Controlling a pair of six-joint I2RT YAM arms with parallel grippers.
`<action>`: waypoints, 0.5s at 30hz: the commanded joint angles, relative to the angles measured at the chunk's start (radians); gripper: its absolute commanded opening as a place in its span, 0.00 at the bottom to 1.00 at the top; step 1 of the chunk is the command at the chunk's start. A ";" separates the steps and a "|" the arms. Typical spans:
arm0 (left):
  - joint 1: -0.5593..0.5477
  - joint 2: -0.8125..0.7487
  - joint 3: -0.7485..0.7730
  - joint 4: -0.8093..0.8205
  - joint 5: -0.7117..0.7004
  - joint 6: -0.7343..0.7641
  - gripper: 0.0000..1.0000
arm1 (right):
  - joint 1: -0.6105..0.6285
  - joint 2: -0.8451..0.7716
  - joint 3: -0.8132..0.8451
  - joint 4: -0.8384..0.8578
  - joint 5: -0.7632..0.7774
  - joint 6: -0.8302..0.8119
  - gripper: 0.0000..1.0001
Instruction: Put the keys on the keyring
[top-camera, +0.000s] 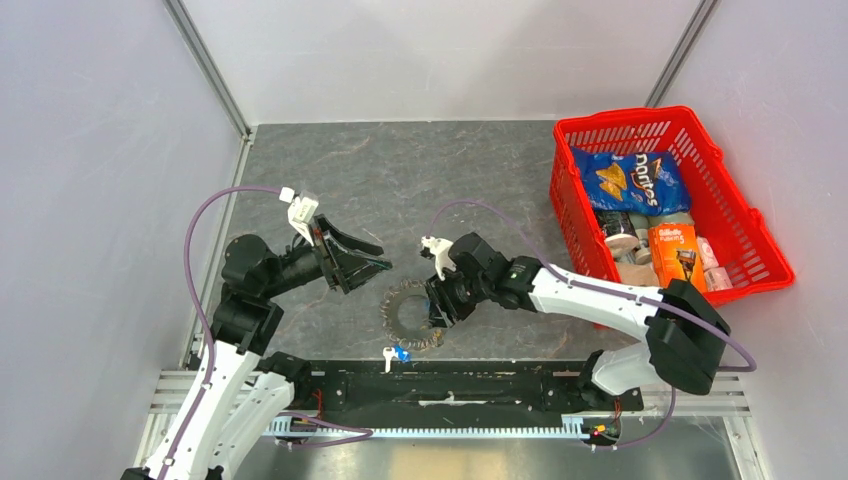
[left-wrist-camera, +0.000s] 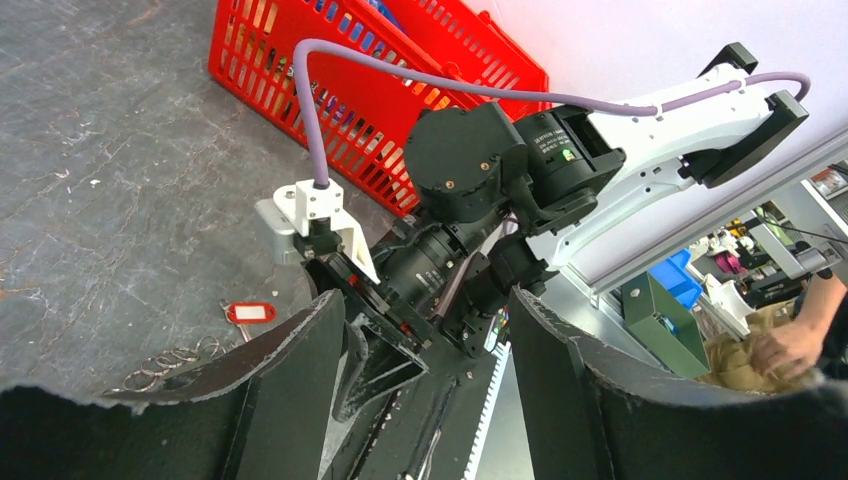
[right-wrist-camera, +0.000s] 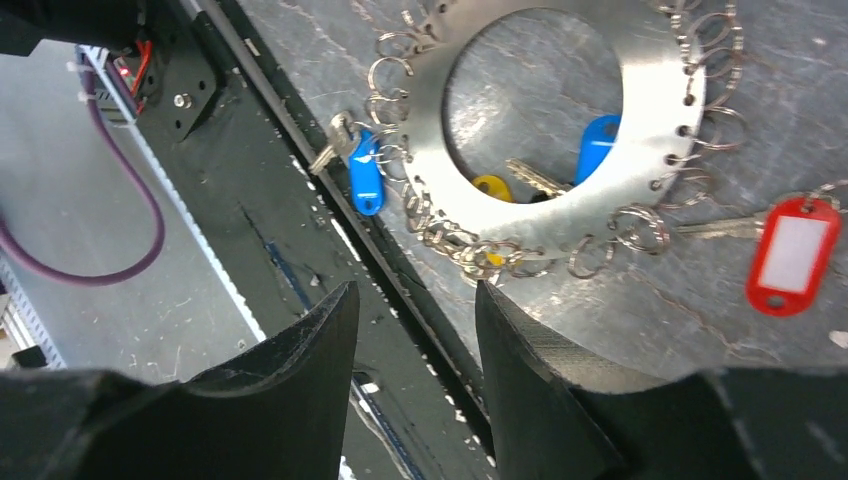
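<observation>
The keyring (top-camera: 408, 312) lies flat on the grey table in front of the arms; in the right wrist view (right-wrist-camera: 440, 120) its rim carries several small split rings. A blue-tagged key (top-camera: 397, 354) lies at its near edge, by the black rail, and also shows in the right wrist view (right-wrist-camera: 365, 178). Through the ring's hole show a second blue tag (right-wrist-camera: 598, 148) and a yellow tag (right-wrist-camera: 492, 187). A red-tagged key (right-wrist-camera: 792, 255) lies beside the ring and also shows in the left wrist view (left-wrist-camera: 250, 313). My right gripper (top-camera: 437, 305) is open and empty just above the ring's right rim. My left gripper (top-camera: 385, 258) is open and empty, up and left of the ring.
A red basket (top-camera: 620, 118) with a chips bag and other groceries stands at the right. A black rail (top-camera: 450, 385) runs along the near table edge, just below the ring. Grey walls close in the left, back and right sides.
</observation>
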 joint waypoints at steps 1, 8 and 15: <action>-0.004 -0.004 -0.003 0.008 0.026 0.035 0.68 | 0.043 -0.004 -0.010 0.039 -0.018 0.055 0.54; -0.005 -0.002 -0.005 0.005 0.023 0.035 0.68 | 0.090 0.049 -0.042 0.137 -0.094 0.116 0.53; -0.004 0.000 -0.008 0.002 0.022 0.034 0.68 | 0.108 0.131 -0.023 0.177 -0.088 0.136 0.53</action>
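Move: The blue key tag at the table's front edge lies about 7 cm to the right hand's left, 5 cm back and some 9 cm below it. The middle of the keyring is about 4 cm ahead and 4 cm left of that hand, also about 9 cm down; the red key tag is roughly 7 cm ahead and 6 cm to its right. From the left hand, the blue key tag is 7 cm back, 1 cm right and some 31 cm down. The right hand heads for the blue key tag hanging at the table's front edge, drawing back about 4.5 cm and left nearly 3 cm over the near side of the keyring. It sinks some 2.5 cm, mostly late on, while the wrist rolls slightly, under 10 degrees; the fingers stay half open and empty. ##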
